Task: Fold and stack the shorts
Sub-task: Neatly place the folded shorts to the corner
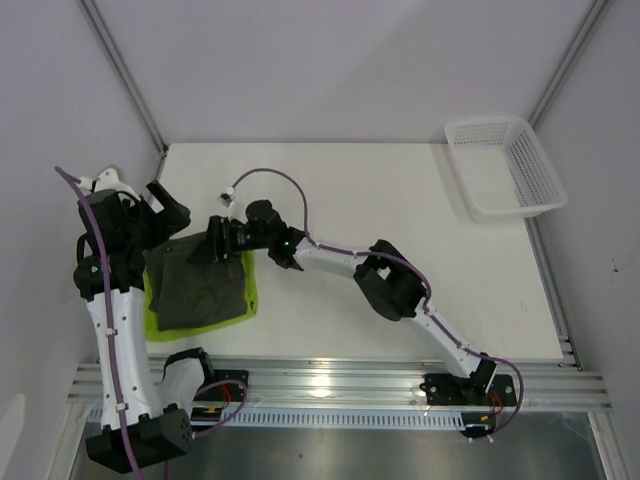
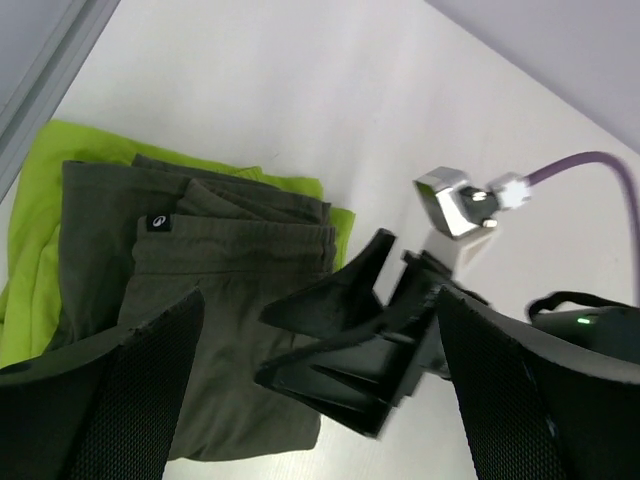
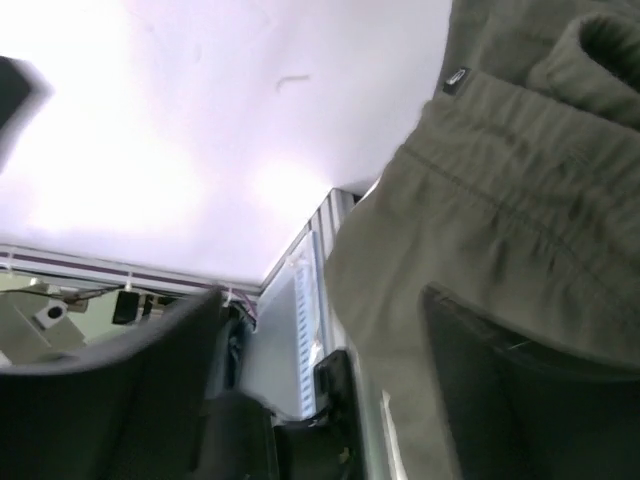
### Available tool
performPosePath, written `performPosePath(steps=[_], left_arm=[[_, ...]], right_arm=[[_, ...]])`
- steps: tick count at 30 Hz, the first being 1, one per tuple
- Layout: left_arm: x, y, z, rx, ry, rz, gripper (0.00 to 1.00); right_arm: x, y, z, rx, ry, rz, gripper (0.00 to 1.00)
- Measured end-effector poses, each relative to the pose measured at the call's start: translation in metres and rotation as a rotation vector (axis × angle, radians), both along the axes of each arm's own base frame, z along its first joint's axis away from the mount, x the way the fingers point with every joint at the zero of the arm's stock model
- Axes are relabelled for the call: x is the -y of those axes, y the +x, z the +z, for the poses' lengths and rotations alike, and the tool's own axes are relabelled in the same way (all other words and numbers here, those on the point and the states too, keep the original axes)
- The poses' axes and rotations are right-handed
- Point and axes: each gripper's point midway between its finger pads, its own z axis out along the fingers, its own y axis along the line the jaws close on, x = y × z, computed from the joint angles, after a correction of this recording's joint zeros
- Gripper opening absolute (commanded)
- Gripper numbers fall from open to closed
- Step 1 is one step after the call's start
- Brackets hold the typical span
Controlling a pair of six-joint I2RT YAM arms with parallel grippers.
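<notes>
The dark olive-grey shorts lie folded on top of the lime green shorts at the table's left side. In the left wrist view the olive pair covers most of the green pair, whose edge shows at the left and far side. My right gripper is at the far right corner of the olive shorts, jaws apart. From the left wrist its two black fingers spread over the cloth edge. In the right wrist view the olive cloth lies below the open fingers. My left gripper hovers open past the stack's far left corner.
A white mesh basket stands at the far right corner of the table. Grey walls close the left, back and right sides. The metal rail with both arm bases runs along the near edge.
</notes>
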Motion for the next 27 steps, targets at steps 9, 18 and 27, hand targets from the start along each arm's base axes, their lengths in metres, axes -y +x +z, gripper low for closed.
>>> performPosePath(steps=[9,18,27], left_arm=[[0.072,0.012,0.001,0.093,-0.047,-0.192,0.99],[0.196,0.019,-0.049,0.064,-0.045,-0.428,0.99],[0.198,-0.008,-0.14,0.049,-0.007,-0.441,0.99]], right_arm=[[0.128,0.052,0.13,0.251,-0.078,-0.344,0.91],[0.318,0.063,0.094,0.351,-0.356,-0.748,0.97],[0.451,0.012,0.061,0.464,-0.518,-1.048,0.98]])
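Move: About 27 cm under the left hand lies the folded grey shorts' middle, some 3 cm ahead and 1 cm to its left. From the right hand, the grey shorts' middle is about 5 cm ahead, 9 cm to the left and 14 cm below. The folded green shorts lie underneath, centred roughly 3 cm ahead of the right hand, 8 cm to its left and 15 cm below. Leaving the stacked shorts, the right hand sweeps about 45 cm to the right in an arc, rising and reaching slightly forward before sinking and easing back, while turning some 60 degrees clockwise and opening its fingers the rest of the way. The left hand, still wide open, swings about 20 cm right, turning clockwise, then sinks about 14 cm beside the stack's right edge. ##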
